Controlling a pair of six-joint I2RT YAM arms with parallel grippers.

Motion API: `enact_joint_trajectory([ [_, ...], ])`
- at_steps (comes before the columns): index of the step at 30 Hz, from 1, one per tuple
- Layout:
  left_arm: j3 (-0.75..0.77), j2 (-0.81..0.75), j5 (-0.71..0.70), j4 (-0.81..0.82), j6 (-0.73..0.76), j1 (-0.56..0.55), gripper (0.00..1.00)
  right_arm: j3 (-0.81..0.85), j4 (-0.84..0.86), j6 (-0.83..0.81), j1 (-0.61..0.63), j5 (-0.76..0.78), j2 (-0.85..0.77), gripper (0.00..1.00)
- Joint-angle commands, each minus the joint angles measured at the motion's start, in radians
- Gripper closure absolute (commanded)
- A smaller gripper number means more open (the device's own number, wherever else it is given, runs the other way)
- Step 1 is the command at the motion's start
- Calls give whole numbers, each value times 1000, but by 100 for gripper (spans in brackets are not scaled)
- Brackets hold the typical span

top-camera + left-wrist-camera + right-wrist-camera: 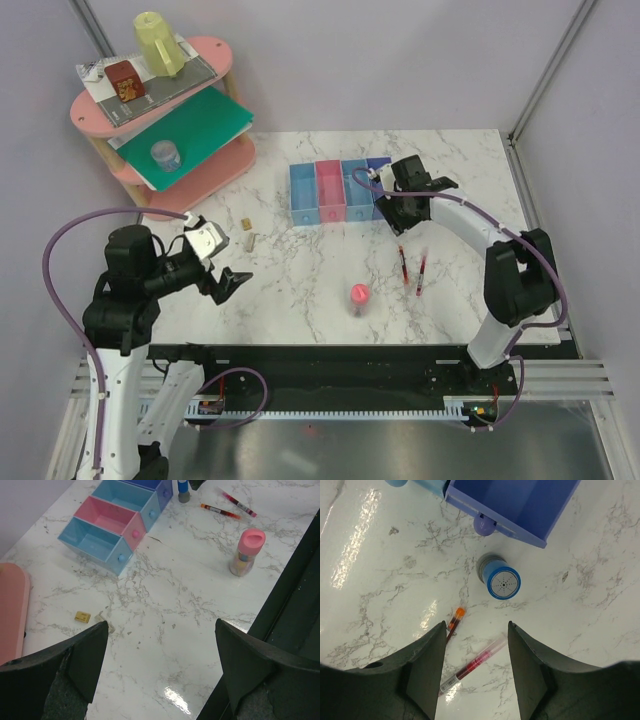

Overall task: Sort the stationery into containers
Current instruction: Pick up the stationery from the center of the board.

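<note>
The containers (329,195) are four joined bins at the back of the table: light blue, pink, light blue and purple-blue (520,502). A blue-capped bottle (502,582) stands upright just in front of the purple-blue bin. My right gripper (476,625) hovers open above it and holds nothing. Two red pens (475,662) lie on the marble below its fingers, and in the top view they lie side by side (411,268). A pink-capped tube (359,297) stands mid-table. Two tan blocks (83,616) lie left of the bins. My left gripper (161,625) is open over bare marble at the front left.
A pink three-tier shelf (95,110) at the back left carries a yellow cup (158,42), a brown box (125,80), a green board (190,125) and a clear jar (165,154). The table's black front edge (290,595) runs close to the pink-capped tube.
</note>
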Motion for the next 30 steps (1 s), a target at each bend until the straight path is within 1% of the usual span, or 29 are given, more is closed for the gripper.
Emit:
enact_joint_trajectory([
  [1, -5, -25, -1, 47, 21, 3, 6, 25, 62, -16, -7, -14, 55, 41],
  [5, -10, -43, -5, 47, 24, 3, 5, 52, 76, -8, -25, -23, 112, 41],
  [15, -18, -30, 1, 50, 29, 3, 5, 98, 94, -19, -61, -31, 153, 42],
  [21, -21, -16, 5, 52, 29, 3, 6, 138, 96, -11, -61, -74, 187, 43],
  [24, -18, -19, 4, 53, 29, 3, 6, 154, 100, -5, -62, -74, 207, 50],
  [25, -19, -19, 1, 55, 29, 3, 5, 158, 100, -4, -62, -72, 207, 58],
  [27, -21, -22, -1, 53, 30, 3, 5, 160, 100, 1, -62, -78, 208, 69],
  [29, -22, -25, -4, 53, 30, 3, 5, 155, 97, 2, -64, -80, 198, 72],
  [30, -24, -25, -4, 55, 33, 3, 5, 152, 93, 2, -62, -81, 193, 79],
])
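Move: The upright blue-topped glue stick stands about 5 cm straight ahead of the right gripper, its middle some 5 cm lower. The dark blue box lies beyond it, about 16 cm ahead and 5 cm left of the gripper. Of the two pens, the orange-ended one lies roughly 6 cm back and 1 cm right, the pink one 8 cm back and 7 cm right, both about 9 cm below. From the left gripper, the glue stick is some 16 cm ahead, 41 cm right and 25 cm below. Sink the right gripper about 4 cm with its fingers half open, then carry it forward, rising slightly, until it has gone about 5 cm out to the glue stick. Settle a little lower again and close the fingers around the blue top to pinch it from both sides, keeping the fingers slanting down and forward. ##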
